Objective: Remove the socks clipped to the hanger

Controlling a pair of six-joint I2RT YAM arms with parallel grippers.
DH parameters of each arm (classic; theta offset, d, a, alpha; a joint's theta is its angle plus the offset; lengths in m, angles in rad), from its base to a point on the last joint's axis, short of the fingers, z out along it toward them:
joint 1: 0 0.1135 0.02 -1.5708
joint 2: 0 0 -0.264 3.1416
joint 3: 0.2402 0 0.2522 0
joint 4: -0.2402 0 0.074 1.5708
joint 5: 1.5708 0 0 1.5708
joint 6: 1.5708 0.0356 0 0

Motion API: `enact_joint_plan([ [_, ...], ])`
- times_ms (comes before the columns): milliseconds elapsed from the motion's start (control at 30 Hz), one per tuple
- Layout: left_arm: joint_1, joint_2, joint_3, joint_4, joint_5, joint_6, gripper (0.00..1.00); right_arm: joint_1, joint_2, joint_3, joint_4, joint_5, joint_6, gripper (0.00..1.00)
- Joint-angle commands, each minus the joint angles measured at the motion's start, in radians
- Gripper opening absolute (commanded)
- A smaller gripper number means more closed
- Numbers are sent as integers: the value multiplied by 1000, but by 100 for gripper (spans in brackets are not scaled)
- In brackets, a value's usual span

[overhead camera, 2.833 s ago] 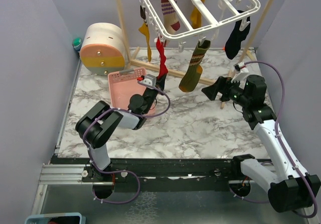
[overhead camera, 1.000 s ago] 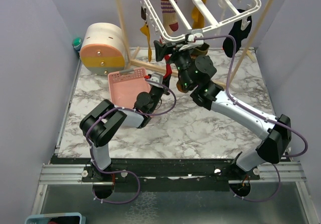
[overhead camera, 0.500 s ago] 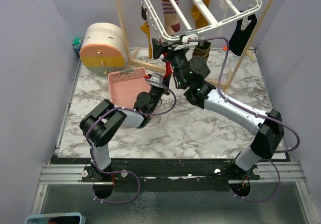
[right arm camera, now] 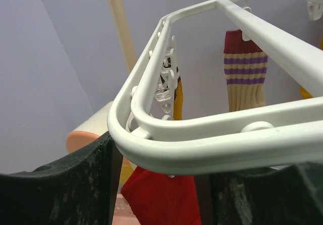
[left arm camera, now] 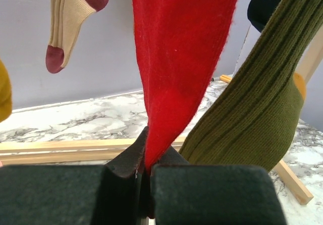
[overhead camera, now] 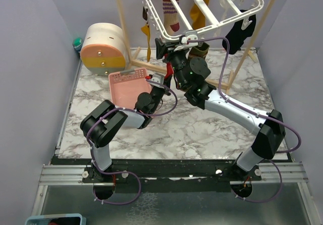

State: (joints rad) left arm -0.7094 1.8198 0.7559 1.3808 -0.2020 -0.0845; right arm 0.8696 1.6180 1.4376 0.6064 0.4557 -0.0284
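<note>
The white hanger hangs from the wooden rack with socks clipped under it. My left gripper is shut on the lower tip of the red sock, which is pulled taut between its jaws. The olive sock hangs just to its right. My right gripper is open at the hanger's front-left corner. The hanger rim lies across its two fingers, and the red sock's top and its clip sit between them. A striped sock, mustard socks and a black sock also hang.
A pink basket lies on the marble table just left of my left gripper. A round beige and orange container stands at the back left. The wooden rack's poles and base bar run behind the socks.
My right arm has swung from the right side of the table up to the hanger's front-left corner. The hanger and the black sock have swayed. My left gripper has stayed on the red sock.
</note>
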Motion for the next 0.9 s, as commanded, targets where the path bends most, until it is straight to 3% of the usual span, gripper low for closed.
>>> enact_joint_plan([
  [0,-5,11,4,-9,7,11,0,6,20,39,29,14,-15,55],
  [200,-4,7,-3,-15,6,18,0,6,25,40,35,14,-11,42],
  [400,-5,4,0,-22,6,20,0,6,18,37,35,12,-10,24],
  [533,-4,0,0,-27,4,22,0,7,9,31,35,19,-8,3],
  [867,-1,-69,-47,-59,-82,65,0,6,-23,8,34,24,-5,1],
])
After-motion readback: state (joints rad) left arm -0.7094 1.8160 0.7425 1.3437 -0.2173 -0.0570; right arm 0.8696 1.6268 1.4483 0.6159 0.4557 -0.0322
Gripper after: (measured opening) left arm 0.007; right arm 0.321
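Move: The clip that holds the red sock is practically between the right gripper's half-open fingers, with the white hanger's corner about 3 cm above it. The green sock hangs some 14 cm to the right, level in reach and 12 cm lower; the yellow sock is about 12 cm farther out, 8 cm to the left and 12 cm lower. From the left gripper, already shut on the red sock's toe, the clip is almost straight up, about 20 cm. Keep the right gripper in place under the hanger's corner and go on closing its fingers, from rather over half open to about a third, until they stop on the clip and squeeze it. Once they have stopped, keep the left gripper shut on the red sock's toe and draw it down just over 1 cm, away from the clip, with hardly any turn. ##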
